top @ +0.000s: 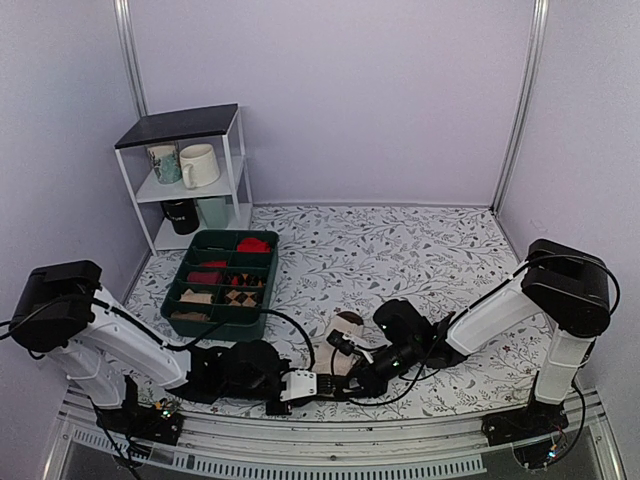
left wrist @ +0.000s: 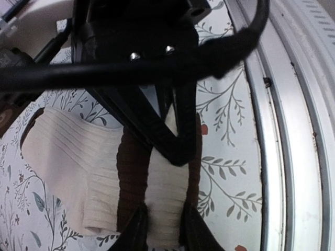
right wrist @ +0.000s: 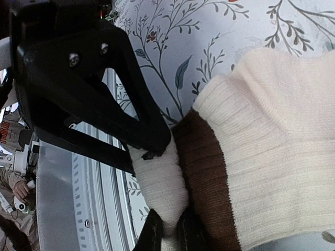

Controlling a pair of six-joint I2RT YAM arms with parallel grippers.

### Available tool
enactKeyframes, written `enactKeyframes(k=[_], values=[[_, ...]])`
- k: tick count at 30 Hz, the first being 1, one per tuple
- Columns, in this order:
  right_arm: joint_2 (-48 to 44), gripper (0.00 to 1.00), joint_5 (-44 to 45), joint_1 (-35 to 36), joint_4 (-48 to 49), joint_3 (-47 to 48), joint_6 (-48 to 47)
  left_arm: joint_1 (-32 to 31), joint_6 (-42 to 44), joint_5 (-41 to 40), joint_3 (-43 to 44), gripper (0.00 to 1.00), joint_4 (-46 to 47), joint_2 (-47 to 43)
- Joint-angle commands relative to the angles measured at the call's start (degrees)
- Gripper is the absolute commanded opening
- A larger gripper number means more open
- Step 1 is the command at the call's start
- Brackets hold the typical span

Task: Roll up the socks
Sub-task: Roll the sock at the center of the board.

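Note:
The socks (top: 347, 327) lie near the table's front edge between my two arms, cream ribbed fabric with dark brown bands. In the left wrist view the socks (left wrist: 73, 167) spread flat. My left gripper (left wrist: 165, 230) straddles a cream band between two brown bands, and both fingers press against the fabric that fills the gap. In the right wrist view my right gripper (right wrist: 170, 232) is shut on a bunched cream fold of the socks (right wrist: 272, 157), right beside a brown band. From above, the left gripper (top: 322, 385) and the right gripper (top: 347, 350) meet over the socks and hide most of them.
A green compartment tray (top: 181, 276) holding red and checked rolled socks stands at the left. Behind it is a white shelf (top: 180, 130) with mugs. A metal rail (top: 350, 440) runs along the near table edge, close to both grippers.

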Motion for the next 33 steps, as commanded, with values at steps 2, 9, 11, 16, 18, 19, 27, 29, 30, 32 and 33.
enactKeyframes(k=[2, 9, 11, 16, 18, 19, 27, 29, 30, 32, 33], values=[[4.5, 0.00, 3.0, 0.2, -14.0, -2.3, -0.7, -0.8, -0.9, 0.5, 1.0, 0.16, 1.4, 2.6], [2.2, 0.12, 6.2, 0.1, -15.7, -1.3, -0.3, -0.7, -4.9, 2.5, 1.3, 0.00, -1.8, 2.0], [-0.4, 0.18, 7.7, 0.1, -15.7, -1.3, -0.8, -0.8, -7.7, 2.3, 1.0, 0.00, -3.0, 1.7], [-12.7, 0.32, 16.5, 0.2, -8.1, -6.4, -2.8, -0.1, -16.4, 3.2, 1.3, 0.00, -7.4, 1.4], [-18.4, 0.37, 21.3, 1.3, -2.1, -11.8, -4.6, 0.7, -19.8, 4.3, 1.4, 0.00, -8.4, 2.0], [-20.9, 0.41, 24.2, 2.5, 1.0, -13.9, -5.8, 1.1, -21.3, 5.0, 1.5, 0.00, -8.8, 2.5], [-24.1, 0.47, 36.3, 11.8, 13.4, -19.5, -23.1, 4.4, -28.1, 11.2, 2.2, 0.00, -10.5, 6.5], [-22.9, 0.47, 39.0, 13.2, 14.4, -18.9, -26.0, 4.9, -28.5, 12.6, 2.0, 0.00, -10.6, 6.6], [-22.4, 0.47, 39.7, 13.5, 15.2, -18.8, -27.7, 5.2, -28.6, 13.1, 1.8, 0.00, -10.7, 6.4], [-21.1, 0.47, 40.2, 13.6, 16.7, -18.7, -29.9, 5.6, -28.7, 14.0, 1.5, 0.00, -11.0, 6.2], [-19.9, 0.47, 39.9, 13.6, 17.2, -18.5, -30.7, 5.7, -28.8, 14.3, 1.5, 0.00, -11.2, 6.2]])
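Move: The rolled cuff of the sock lies crosswise at the fingers of both hands: its middle is about 3 cm to the right of the left hand, level fore and aft and 1 cm lower, and about 3 cm to the left of the right hand, which already pinches its right end. From the left hand, the sock's brown toe lies roughly 18 cm ahead, 6 cm right and 2 cm lower, while the green box is some 28 cm ahead, 26 cm left, about level. The left hand closes its part-open fingers on the left end of the rolled cuff and keeps that pinch, sinking and easing right by about 1 cm while it turns some 30 degrees, the fingertips swinging back. Once that grip is shut, the right hand opens to about half, lets go of the right end and draws off about 6 cm to the right, then comes back left some 2 cm while rising to about 4 cm above its start, rolling some 45 degrees with its fingertips swinging forward. ##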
